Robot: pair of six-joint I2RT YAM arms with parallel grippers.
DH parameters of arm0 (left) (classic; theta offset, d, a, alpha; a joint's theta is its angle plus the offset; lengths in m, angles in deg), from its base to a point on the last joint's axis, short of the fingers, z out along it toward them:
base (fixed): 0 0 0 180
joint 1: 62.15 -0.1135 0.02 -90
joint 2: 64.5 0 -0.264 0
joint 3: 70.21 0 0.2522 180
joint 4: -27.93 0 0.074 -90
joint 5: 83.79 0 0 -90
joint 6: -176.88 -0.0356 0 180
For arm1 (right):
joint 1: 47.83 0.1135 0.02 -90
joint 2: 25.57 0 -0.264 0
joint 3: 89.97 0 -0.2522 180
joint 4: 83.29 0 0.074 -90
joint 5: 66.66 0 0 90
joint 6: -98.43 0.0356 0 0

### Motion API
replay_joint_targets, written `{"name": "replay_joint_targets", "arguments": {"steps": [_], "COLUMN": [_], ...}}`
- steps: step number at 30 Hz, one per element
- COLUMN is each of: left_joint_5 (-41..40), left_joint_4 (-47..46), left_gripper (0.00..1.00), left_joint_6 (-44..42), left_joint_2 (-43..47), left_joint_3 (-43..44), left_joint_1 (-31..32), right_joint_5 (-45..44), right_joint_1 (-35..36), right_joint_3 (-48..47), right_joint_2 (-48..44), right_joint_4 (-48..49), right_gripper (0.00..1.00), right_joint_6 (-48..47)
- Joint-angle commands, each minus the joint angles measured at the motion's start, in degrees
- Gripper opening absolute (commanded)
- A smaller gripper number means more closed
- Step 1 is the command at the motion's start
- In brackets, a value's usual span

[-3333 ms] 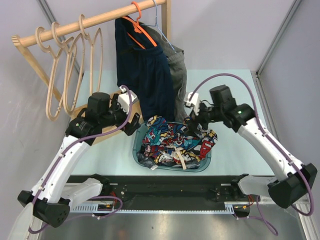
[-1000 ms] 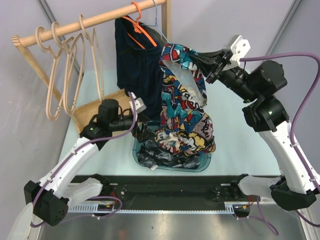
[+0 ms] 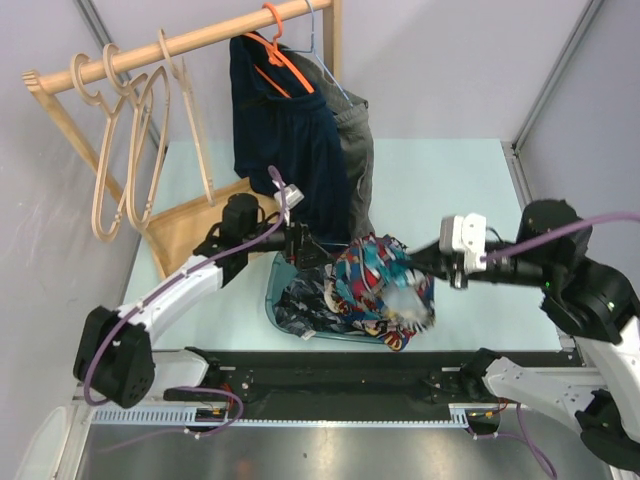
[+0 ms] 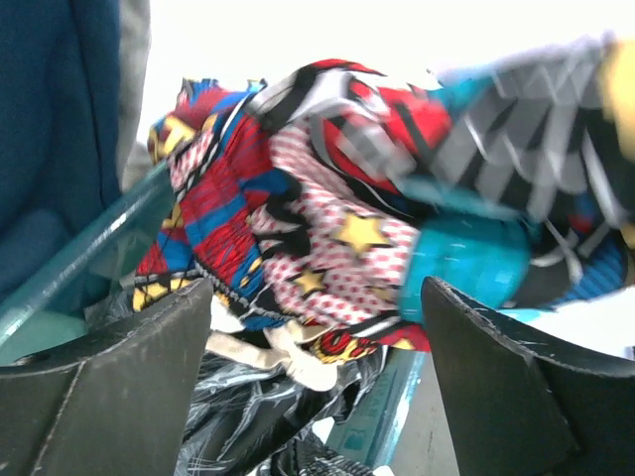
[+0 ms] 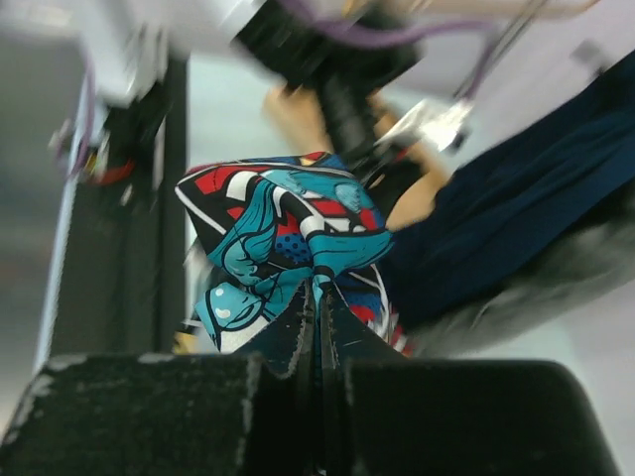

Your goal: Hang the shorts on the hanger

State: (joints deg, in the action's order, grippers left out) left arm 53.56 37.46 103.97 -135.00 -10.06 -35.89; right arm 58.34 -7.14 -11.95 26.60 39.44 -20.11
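The comic-print shorts (image 3: 372, 290) hang bunched just above the teal basket (image 3: 272, 302). My right gripper (image 3: 408, 267) is shut on a fold of their fabric; in the right wrist view its jaws (image 5: 319, 302) pinch the blue and red cloth (image 5: 288, 233). My left gripper (image 3: 320, 254) is open at the left side of the bunch. In the left wrist view the shorts (image 4: 337, 188) fill much of the space ahead of its open jaws (image 4: 317, 332). Pale wooden hangers (image 3: 150, 125) hang on the rail at the far left, away from both grippers.
A navy garment (image 3: 285, 140) on an orange hanger (image 3: 280, 45) and a grey cloth (image 3: 355, 150) hang from the wooden rail (image 3: 190, 40) behind the basket. Dark patterned cloth (image 4: 248, 412) lies in the basket. A wooden board (image 3: 185, 235) lies under my left arm.
My right gripper has swung the shorts down from up by the rail to low over the basket. My left gripper has reached right, up to the bunch.
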Motion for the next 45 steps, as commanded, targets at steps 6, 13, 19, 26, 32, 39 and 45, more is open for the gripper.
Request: {"name": "replay_joint_targets", "arguments": {"steps": [6,13,19,26,32,39,45], "left_joint_5": [-5.78,-4.99,-5.79,0.37,-1.64,-8.59,-12.36], "left_joint_4": [0.28,2.45,8.79,4.77,6.39,17.93,32.26], "left_gripper": [0.87,0.86,0.93,0.34,0.00,0.00,0.00], "left_joint_6": [-0.22,-2.13,-2.76,-0.48,-4.93,-12.32,-30.07], "left_joint_2": [-11.05,-18.70,-24.49,-18.73,-3.89,5.89,5.55], "left_joint_3": [6.51,12.75,15.30,15.40,18.02,29.87,35.35], "left_joint_1": [4.33,8.18,10.65,10.30,8.02,1.78,9.13], "right_joint_5": [-14.16,-19.79,-21.20,-23.31,-24.64,-16.92,-8.91], "right_joint_1": [0.71,0.71,0.71,0.53,-2.09,-6.59,-5.35], "right_joint_3": [7.98,13.25,14.75,16.94,18.09,14.32,13.43], "right_joint_2": [-8.39,-11.64,-11.73,-10.94,-5.68,7.31,13.14], "right_joint_4": [-33.72,-40.96,-39.90,-34.04,-20.52,3.41,2.22], "right_gripper": [0.00,0.00,0.00,0.00,0.00,0.00,0.74], "right_joint_6": [-12.94,-15.32,-14.44,-13.22,-11.20,-3.29,-1.53]}}
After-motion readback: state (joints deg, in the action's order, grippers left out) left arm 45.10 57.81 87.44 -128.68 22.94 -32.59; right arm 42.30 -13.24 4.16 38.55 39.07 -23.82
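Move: The patterned shorts hang from the right gripper into the bin. Their middle is some 13 cm to the left gripper's right, 5 cm back and roughly level. From that gripper, the black bundle in the bin lies 8 cm back, straight below by about 17 cm, and the hanging navy garment is 12 cm ahead, 3 cm left and level. From the right gripper, the bin's middle lies about 10 cm left, 6 cm ahead and 40 cm down. Lower the right gripper, still holding the shorts, nearly 20 cm and rightward, tipping its fingers down. Take the open left gripper about 9 cm down and 7 cm right to the shorts, pinch the cloth, then lift it some 30 cm and bring it back left, rolling the wrist. Meanwhile swing the right forward and left over the bin, finally opening partway to let go. ##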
